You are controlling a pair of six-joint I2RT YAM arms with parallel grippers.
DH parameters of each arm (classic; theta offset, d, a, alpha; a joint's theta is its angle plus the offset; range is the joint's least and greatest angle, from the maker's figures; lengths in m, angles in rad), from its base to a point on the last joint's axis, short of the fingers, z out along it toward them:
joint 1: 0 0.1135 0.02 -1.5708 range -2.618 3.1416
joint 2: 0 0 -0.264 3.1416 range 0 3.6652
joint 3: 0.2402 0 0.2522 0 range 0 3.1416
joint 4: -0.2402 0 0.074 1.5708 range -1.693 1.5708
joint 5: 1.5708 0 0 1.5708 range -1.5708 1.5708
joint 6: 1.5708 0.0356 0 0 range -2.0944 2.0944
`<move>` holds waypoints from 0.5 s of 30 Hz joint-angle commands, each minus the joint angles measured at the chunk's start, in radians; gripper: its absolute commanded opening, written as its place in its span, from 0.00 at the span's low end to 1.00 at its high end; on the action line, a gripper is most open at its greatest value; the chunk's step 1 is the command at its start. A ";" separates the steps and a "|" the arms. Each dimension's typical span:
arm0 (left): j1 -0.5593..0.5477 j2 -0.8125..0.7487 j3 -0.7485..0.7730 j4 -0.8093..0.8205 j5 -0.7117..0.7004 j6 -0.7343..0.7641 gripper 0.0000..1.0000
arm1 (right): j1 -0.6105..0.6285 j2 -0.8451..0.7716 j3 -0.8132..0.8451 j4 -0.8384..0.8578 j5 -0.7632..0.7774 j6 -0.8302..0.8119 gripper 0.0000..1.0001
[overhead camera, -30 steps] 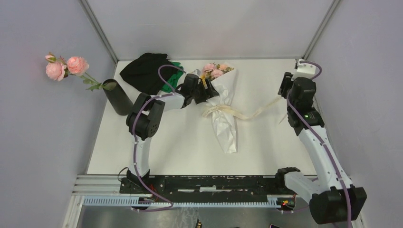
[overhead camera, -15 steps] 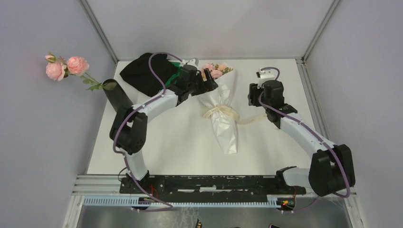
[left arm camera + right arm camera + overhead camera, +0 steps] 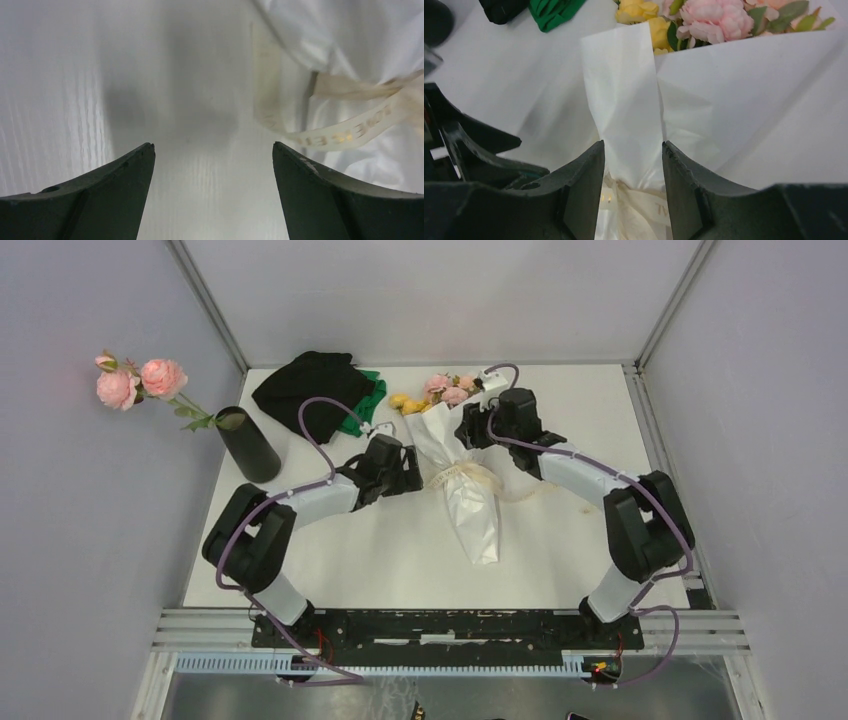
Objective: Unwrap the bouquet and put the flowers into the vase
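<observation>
The bouquet (image 3: pixel 472 505) lies mid-table in white paper, flowers (image 3: pixel 446 390) at the far end, pink and yellow. A cream ribbon (image 3: pixel 468 477) is tied round its waist. My left gripper (image 3: pixel 417 475) rests low at the bouquet's left side, open and empty; in its wrist view (image 3: pixel 212 150) a ribbon loop (image 3: pixel 345 132) lies just right of the fingers. My right gripper (image 3: pixel 466 430) is over the upper wrap. Its jaws (image 3: pixel 633 145) stand apart, astride a paper fold (image 3: pixel 624 95). The black vase (image 3: pixel 248 445) stands far left.
A stem of pink roses (image 3: pixel 135 380) leans out of the vase. A black-and-green cloth heap (image 3: pixel 315 390) lies at the back left, near the flower heads. The ribbon's tail (image 3: pixel 545 485) trails right under my right forearm. Walls close the table on three sides.
My right arm swung left from the table's right edge to the bouquet's top. My left gripper drew back from the flower heads to the ribbon's left. The ribbon tail pulled in closer.
</observation>
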 commanded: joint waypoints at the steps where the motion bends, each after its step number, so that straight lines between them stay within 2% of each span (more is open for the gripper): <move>1: -0.052 -0.075 -0.096 0.114 -0.085 0.053 0.92 | 0.002 0.102 0.102 0.055 -0.077 0.017 0.53; 7: -0.078 -0.086 -0.191 0.322 -0.022 0.088 0.94 | 0.001 0.259 0.157 0.061 -0.119 0.025 0.53; 15: -0.097 -0.010 -0.172 0.450 -0.023 0.198 0.97 | 0.002 0.338 0.180 0.058 -0.126 0.024 0.53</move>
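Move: Below the right hand, the overlapping edge of the white wrapping paper lies some 3 cm ahead, 5 cm left and 11 cm down. The ribbon knot is about 6 cm back of that hand, straight in line; the pink flowers lie roughly 11 cm ahead and 3 cm left, the yellow flowers 8 cm ahead and 12 cm left. From the left hand, the knot is about 10 cm right and 1 cm ahead, the paper edge 6 cm ahead and 7 cm right, both slightly lower. Sinking about 9 cm towards the paper's overlapping edge, the right hand first eases some 4 cm left and forward, then drops almost straight, tipping down about 10 degrees with fingers still half open. Beside the ribbon, the wide-open left hand draws back and dips about 3 cm, then rises again while drifting right towards the knot, its fingers tipping up slightly. ##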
